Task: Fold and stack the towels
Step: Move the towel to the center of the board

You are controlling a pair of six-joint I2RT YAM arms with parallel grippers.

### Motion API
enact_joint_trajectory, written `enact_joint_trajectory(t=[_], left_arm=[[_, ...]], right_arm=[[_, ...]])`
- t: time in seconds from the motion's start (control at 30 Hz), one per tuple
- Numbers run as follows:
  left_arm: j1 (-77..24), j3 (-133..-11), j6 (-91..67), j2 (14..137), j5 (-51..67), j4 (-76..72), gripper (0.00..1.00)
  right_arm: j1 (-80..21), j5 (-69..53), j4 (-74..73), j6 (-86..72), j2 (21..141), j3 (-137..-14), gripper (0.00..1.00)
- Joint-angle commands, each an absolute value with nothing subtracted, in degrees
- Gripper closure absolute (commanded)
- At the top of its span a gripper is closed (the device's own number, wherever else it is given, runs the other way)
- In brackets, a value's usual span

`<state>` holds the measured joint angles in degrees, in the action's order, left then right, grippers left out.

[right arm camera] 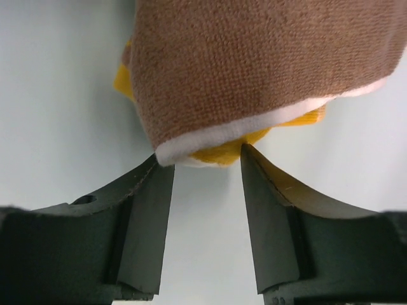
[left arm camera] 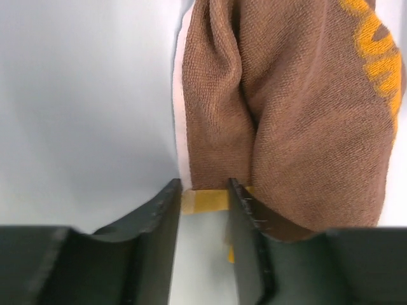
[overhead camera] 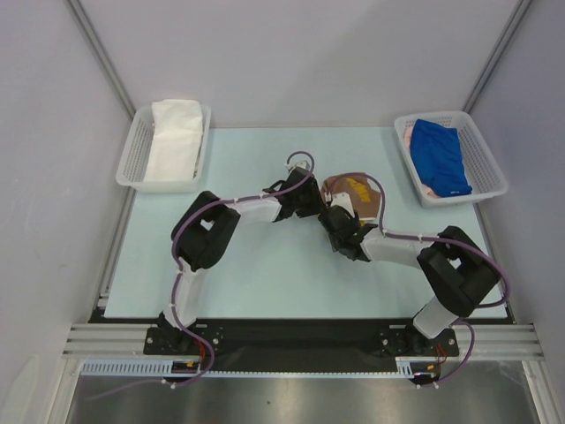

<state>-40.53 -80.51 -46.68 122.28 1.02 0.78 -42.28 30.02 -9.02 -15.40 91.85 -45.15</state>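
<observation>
A brown towel (overhead camera: 357, 193) with yellow print lies bunched at the middle of the table, and both grippers meet at its near-left side. In the left wrist view, my left gripper (left arm camera: 205, 190) has its fingers apart; the towel's (left arm camera: 286, 114) yellow hem sits between the tips, and the right finger (left arm camera: 248, 210) is tucked against the brown cloth. My right gripper (right arm camera: 200, 155) stands open, its tips just touching the white-and-yellow edge of the towel (right arm camera: 254, 63). A white towel (overhead camera: 174, 137) lies in the left basket. A blue towel (overhead camera: 439, 155) lies over a pink one (overhead camera: 408, 137) in the right basket.
A white mesh basket (overhead camera: 132, 159) stands at the back left of the pale mat, and another (overhead camera: 490, 168) at the back right. Grey walls close in both sides. The two arms bend inward, with their elbows out toward the sides of the mat.
</observation>
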Motion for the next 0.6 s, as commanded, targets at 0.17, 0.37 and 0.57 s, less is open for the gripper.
enact_joint_trajectory(t=[0.17, 0.37, 0.57], left_arm=[[-40.25, -81.65, -47.64, 124.11, 4.31, 1.50, 0.95], [-38.50, -79.11, -44.13, 117.87, 3.61, 0.26, 1.00], [-36.04, -73.40, -41.05, 103.75, 1.59, 0.18, 1.00]], right_arm=[[-42.45, 36.74, -10.18, -17.23, 92.65, -50.01, 0.82], [-38.42, 32.88, -16.42, -17.58, 84.14, -54.13, 0.95], [-36.21, 24.27, -24.85, -18.19, 76.03, -61.42, 0.98]])
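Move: The brown towel's near edge lies between the right hand's open fingers, its gathered corner about 1 cm to their left and 1 cm below; the bulk of the towel stretches some 8 cm ahead and 3 cm right. The towel's left hem corner is right at the left fingertips, about 1 cm below and 1 cm nearer. From the right hand, the basket with the blue towel stands roughly 31 cm right and 20 cm ahead. Up about 10 cm and some 3 cm forward goes the right hand, after shutting its fingers on the towel's near edge, pinching it and tilting about 10 degrees as it climbs. The left hand sinks slightly and closes fully at the hem corner, then backs off left and upward by roughly 3 cm each with nothing seen in its grip. ##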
